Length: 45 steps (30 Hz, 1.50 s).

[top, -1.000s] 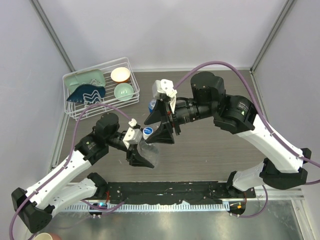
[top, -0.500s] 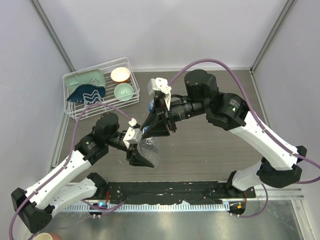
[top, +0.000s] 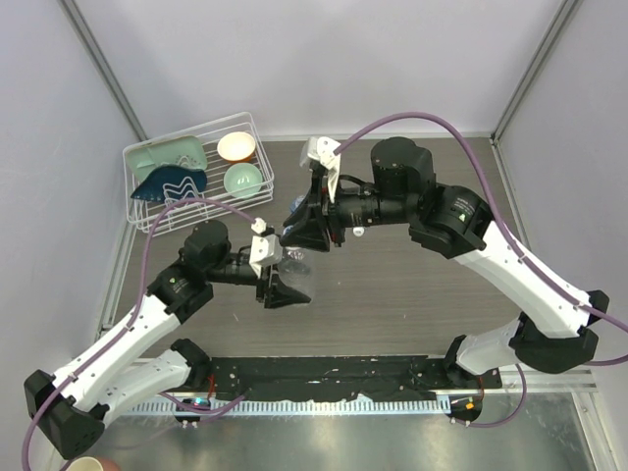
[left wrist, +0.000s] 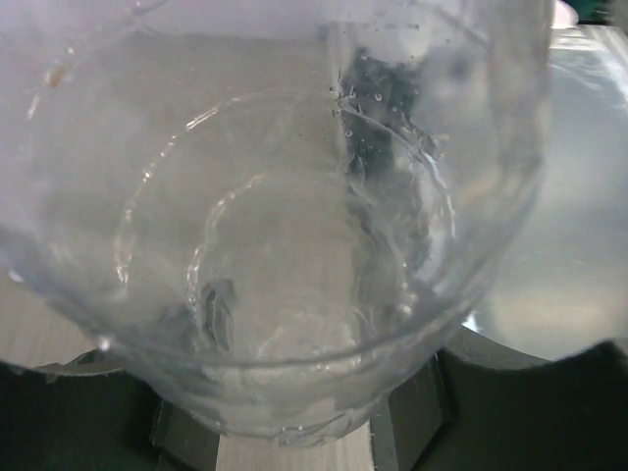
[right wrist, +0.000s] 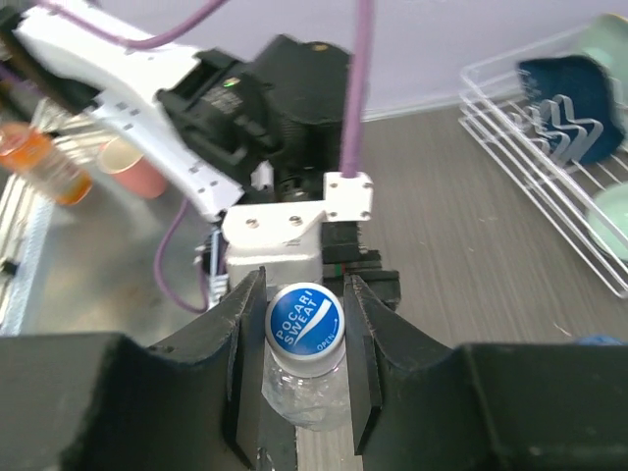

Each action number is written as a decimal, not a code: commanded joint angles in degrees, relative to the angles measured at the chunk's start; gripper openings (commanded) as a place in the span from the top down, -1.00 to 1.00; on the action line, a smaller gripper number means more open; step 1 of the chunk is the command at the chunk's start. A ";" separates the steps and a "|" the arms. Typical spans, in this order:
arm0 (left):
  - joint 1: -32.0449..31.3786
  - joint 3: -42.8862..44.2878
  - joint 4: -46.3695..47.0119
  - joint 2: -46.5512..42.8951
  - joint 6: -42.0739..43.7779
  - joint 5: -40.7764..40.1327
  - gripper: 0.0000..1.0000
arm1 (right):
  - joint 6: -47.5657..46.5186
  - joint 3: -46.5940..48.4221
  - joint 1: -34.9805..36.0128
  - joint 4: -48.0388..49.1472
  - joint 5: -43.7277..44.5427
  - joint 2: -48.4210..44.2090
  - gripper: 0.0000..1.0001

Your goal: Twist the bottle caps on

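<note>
A clear label-free bottle [left wrist: 294, 226] fills the left wrist view, and my left gripper [left wrist: 294, 427] is shut on its body. From above, that bottle [top: 294, 267] lies tilted between both grippers over the table's middle. Its cap [right wrist: 305, 322], white-sided with a blue printed top, sits on the neck. My right gripper [right wrist: 305, 334] is shut on the cap, one finger [right wrist: 240, 343] pressed against each side. In the top view the right gripper [top: 306, 235] hides the cap. A bit of blue [top: 294, 204] behind it could be the labelled bottle.
A white wire rack [top: 147, 211] stands at the back left with green and blue dishes, a cream bowl [top: 236, 146] and a green bowl [top: 242, 180]. Its edge [right wrist: 530, 167] shows at the right of the right wrist view. Grey walls enclose the table.
The right gripper has closed on the cap and its wrist has turned. The left gripper has rolled and shifted slightly with the bottle still in it.
</note>
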 commanded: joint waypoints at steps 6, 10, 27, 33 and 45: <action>0.66 -1.77 17.49 -1.91 -0.36 -21.30 1.00 | 13.69 3.55 1.36 -7.99 38.49 9.21 0.99; 0.66 -3.71 23.46 -2.52 -0.62 -27.80 0.96 | 17.29 5.04 5.75 -9.83 55.00 12.03 0.99; 0.66 -7.14 21.02 -4.10 3.07 -25.89 0.92 | 22.49 18.55 13.41 -9.92 75.53 20.64 -0.04; 0.75 -7.14 13.81 -4.46 3.16 -15.52 0.94 | 16.42 25.62 13.32 -7.03 63.34 17.32 -0.32; 0.75 -5.56 5.82 -3.23 2.36 -1.48 0.95 | 3.24 10.42 13.05 -2.72 27.84 0.01 -0.30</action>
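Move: The screwed-down item is the white cap with the blue top, already between the right fingers, on the neck of the bottle that the left gripper holds. From the left hand, this cap is about 14 cm above and 2 cm ahead, in line sideways. From the right hand, the blue-labelled bottle stands about 30 cm ahead, straight in front and some 33 cm lower; the loose cap lies 30 cm ahead, 17 cm right and 42 cm below. Keep both grips and carry bottle and cap forward about 10 cm and down 5 together, twisting them against each other: right gripper clockwise some 60 degrees, left counter-clockwise about 35. Then open the right fingers to let go of the cap and lift them off, up some 11 cm and back, unwinding partway, while the left gripper brings the bottle back about 7 cm, also turning partly back. ##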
